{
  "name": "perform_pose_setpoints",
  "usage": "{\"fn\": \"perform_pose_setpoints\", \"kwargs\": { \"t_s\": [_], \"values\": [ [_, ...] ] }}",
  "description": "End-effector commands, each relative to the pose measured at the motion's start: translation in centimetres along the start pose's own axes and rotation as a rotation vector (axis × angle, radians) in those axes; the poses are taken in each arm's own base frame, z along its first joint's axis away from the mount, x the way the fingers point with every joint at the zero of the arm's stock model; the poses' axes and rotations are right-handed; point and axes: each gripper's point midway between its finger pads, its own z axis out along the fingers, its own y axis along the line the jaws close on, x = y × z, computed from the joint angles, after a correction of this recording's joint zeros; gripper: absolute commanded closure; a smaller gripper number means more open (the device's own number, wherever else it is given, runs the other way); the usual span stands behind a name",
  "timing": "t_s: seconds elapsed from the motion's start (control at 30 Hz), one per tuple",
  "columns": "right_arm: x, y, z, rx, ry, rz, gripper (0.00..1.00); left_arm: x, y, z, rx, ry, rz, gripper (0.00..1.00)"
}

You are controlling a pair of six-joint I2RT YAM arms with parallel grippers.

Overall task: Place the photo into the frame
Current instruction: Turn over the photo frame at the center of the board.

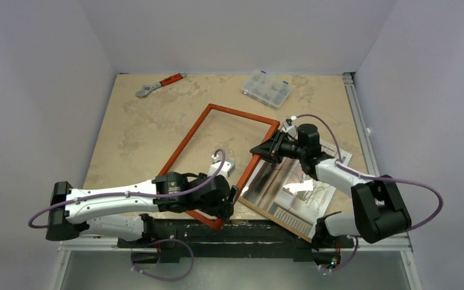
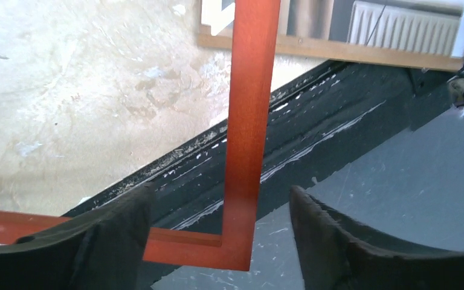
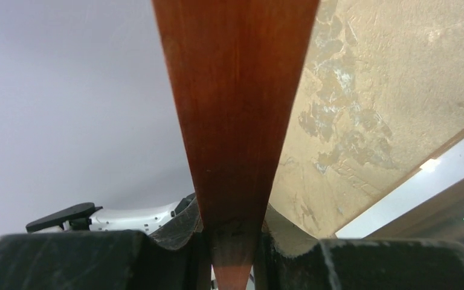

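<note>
The red-orange frame (image 1: 187, 136) is held slantwise above the table, its near corner (image 2: 237, 244) jutting over the black front edge. My right gripper (image 1: 261, 151) is shut on the middle of the frame's right rail (image 3: 235, 109), which runs up between its fingers (image 3: 184, 226). My left gripper (image 1: 226, 208) hovers open at the near corner, and the rail (image 2: 251, 121) passes between its fingers (image 2: 118, 232) untouched. The glossy photo (image 1: 296, 193) lies face up at the near right. Its left edge is under the frame's right rail. A strip of the photo (image 2: 399, 24) shows in the left wrist view.
A brown backing board (image 1: 276, 219) lies under the photo, and its edge (image 2: 338, 51) shows in the left wrist view. A red-handled wrench (image 1: 160, 84) and a clear plastic parts box (image 1: 267, 89) sit at the far edge. Grey walls enclose the table.
</note>
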Motion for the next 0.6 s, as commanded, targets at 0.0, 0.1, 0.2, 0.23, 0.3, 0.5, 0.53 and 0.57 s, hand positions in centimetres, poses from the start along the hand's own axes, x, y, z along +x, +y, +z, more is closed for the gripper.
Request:
{"fn": "perform_pose_setpoints", "kwargs": {
  "t_s": [0.0, 0.1, 0.2, 0.23, 0.3, 0.5, 0.53, 0.57],
  "values": [
    [-1.4, 2.2, -1.3, 0.054, -0.080, -0.116, 1.00, -3.8, -0.2, -3.7, -0.011, -0.129, 0.017, 0.13],
    [-2.0, 3.0, -2.2, 0.126, -0.121, -0.138, 1.00, -5.8, -0.7, -5.7, -0.015, -0.172, 0.054, 0.03],
    [-2.3, 3.2, -3.5, 0.215, -0.154, -0.120, 1.00, -7.4, -1.0, -6.6, -0.071, -0.180, 0.097, 0.00],
    [-2.4, 3.4, -3.8, 0.230, -0.165, -0.117, 1.00, -7.8, -1.0, -6.7, -0.105, -0.174, 0.114, 0.00],
    [-2.6, 3.6, -4.2, 0.258, -0.174, -0.101, 1.00, -8.5, -1.0, -6.7, -0.184, -0.162, 0.148, 0.00],
    [-2.1, 5.0, -4.5, 0.267, -0.146, -0.047, 1.00, -9.5, -1.2, -5.5, -0.456, -0.125, 0.289, 0.01],
    [-2.1, 5.4, -4.7, 0.263, -0.148, -0.047, 1.00, -9.4, -1.5, -5.0, -0.496, -0.119, 0.316, 0.02],
    [-2.1, 5.7, -4.9, 0.262, -0.151, -0.048, 1.00, -9.6, -1.7, -4.9, -0.525, -0.125, 0.332, 0.02]
  ]
}}
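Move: Between the left hand's open fingers, the photo frame's near right corner lies about 4 cm back, 1 cm left and 4 cm below; the middle of the right bar is about 11 cm ahead, 8 cm right and 1 cm lower. The right hand holds that bar, its middle some 7 cm back, 4 cm left and 1 cm lower. From the right hand, the photo lies about 8 cm back, 12 cm right and 6 cm lower. Lifting the still-pinched right bar, the right hand climbs about 6 cm, easing a little to the right and rolling about 12 degrees. The left hand, fingers spreading to fully open, rises some 10 cm clear of the near corner and travels forward and right along the bar, tips its fingers more forward, then starts to sink. ##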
